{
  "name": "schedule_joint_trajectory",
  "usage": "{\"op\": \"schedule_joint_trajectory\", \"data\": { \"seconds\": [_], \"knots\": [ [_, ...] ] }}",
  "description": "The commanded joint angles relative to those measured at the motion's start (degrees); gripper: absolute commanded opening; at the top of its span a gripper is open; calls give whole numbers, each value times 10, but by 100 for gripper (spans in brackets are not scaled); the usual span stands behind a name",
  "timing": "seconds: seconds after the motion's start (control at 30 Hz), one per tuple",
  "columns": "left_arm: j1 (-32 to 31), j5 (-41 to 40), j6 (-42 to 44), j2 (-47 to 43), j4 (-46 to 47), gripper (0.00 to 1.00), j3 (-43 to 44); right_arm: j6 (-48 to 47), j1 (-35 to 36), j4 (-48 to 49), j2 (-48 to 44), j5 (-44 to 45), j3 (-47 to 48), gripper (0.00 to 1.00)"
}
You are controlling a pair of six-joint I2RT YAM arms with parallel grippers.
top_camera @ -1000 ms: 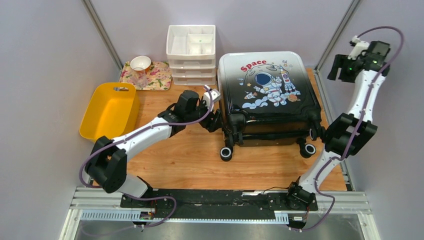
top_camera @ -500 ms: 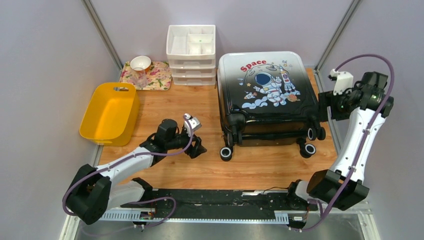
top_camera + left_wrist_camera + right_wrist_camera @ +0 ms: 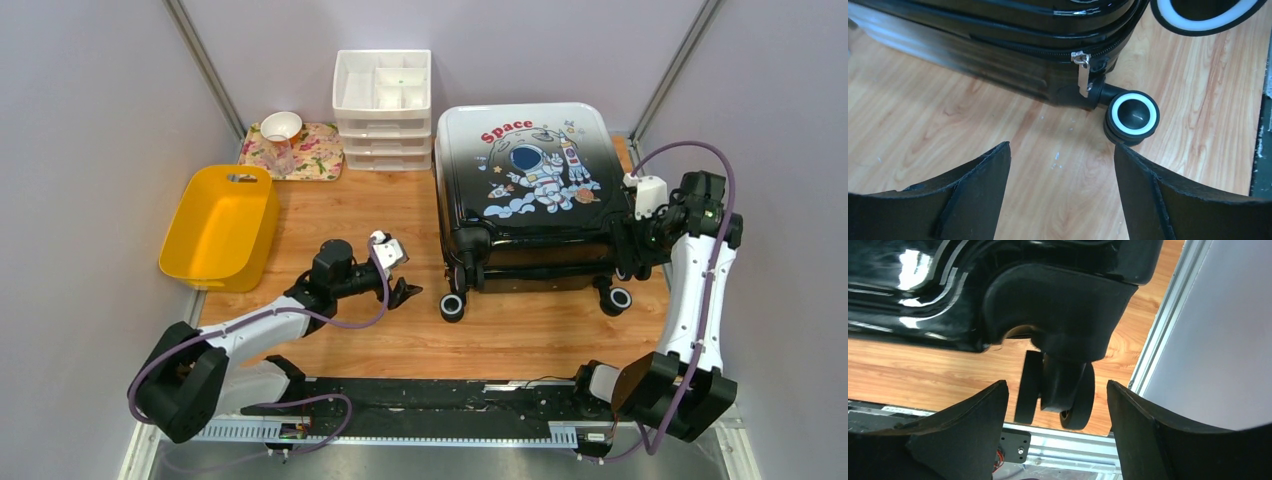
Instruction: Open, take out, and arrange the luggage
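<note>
The luggage [image 3: 535, 180] lies flat and zipped shut on the wooden table, astronaut print up, wheels toward the near edge. My left gripper [image 3: 400, 290] hovers low over the table, left of the near-left wheel [image 3: 452, 306], open and empty. In the left wrist view the left gripper [image 3: 1062, 150] faces the luggage's black side [image 3: 998, 45], with a silver zipper pull [image 3: 1082, 75] hanging beside a white-ringed wheel [image 3: 1133, 114]. My right gripper [image 3: 628, 245] sits at the luggage's near-right corner, open. In the right wrist view the right gripper [image 3: 1055, 390] points at a black double wheel [image 3: 1075, 390] just beyond its fingertips.
A yellow bin [image 3: 220, 222] stands at the left. A white drawer organizer [image 3: 383, 95] is behind the luggage's left corner. A floral tray [image 3: 310, 155] with a white bowl [image 3: 281, 125] lies at the back left. A metal frame rail [image 3: 1168, 330] runs close to my right gripper.
My left arm pulled back from the luggage's left side toward the near edge, its jaws spreading wider. My right arm swung down from high at the back right to the luggage's near-right corner.
</note>
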Motion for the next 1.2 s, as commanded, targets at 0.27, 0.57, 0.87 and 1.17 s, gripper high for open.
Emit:
{"op": "schedule_joint_trajectory", "data": {
  "seconds": [0.27,0.57,0.87,1.17],
  "knots": [
    [-42,15,-33,87,235,82,-26,28,6,51,21,19,-44,60],
    [-98,-73,-48,169,344,62,-10,35,6,57,16,32,-69,46],
    [-117,-100,-61,215,389,59,11,42,7,64,22,40,-80,45],
    [-130,-120,-58,237,402,45,23,48,10,63,30,41,-81,45]
  ]
}}
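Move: The suitcase's zipper pull, at its near left corner, lies about 10 cm right of the left hand, 3 cm ahead and 4 cm lower. The lower left wheel is some 10 cm right, 1 cm back and 9 cm below; the suitcase's middle is roughly 25 cm right and 22 cm ahead. The right hand has the upper right wheel 3 cm straight beneath it, with the suitcase's middle about 20 cm left, 17 cm ahead and 8 cm lower. The right fingers clamp both sides of the upper right wheel after sinking about 2.5 cm over it, then hold firmly in place. Meanwhile the left hand travels some 7.5 cm right to the zipper pull, tipping its fingertips up about 10 degrees and narrowing its fingers around the line of the pull; whether they touch can't be seen. ##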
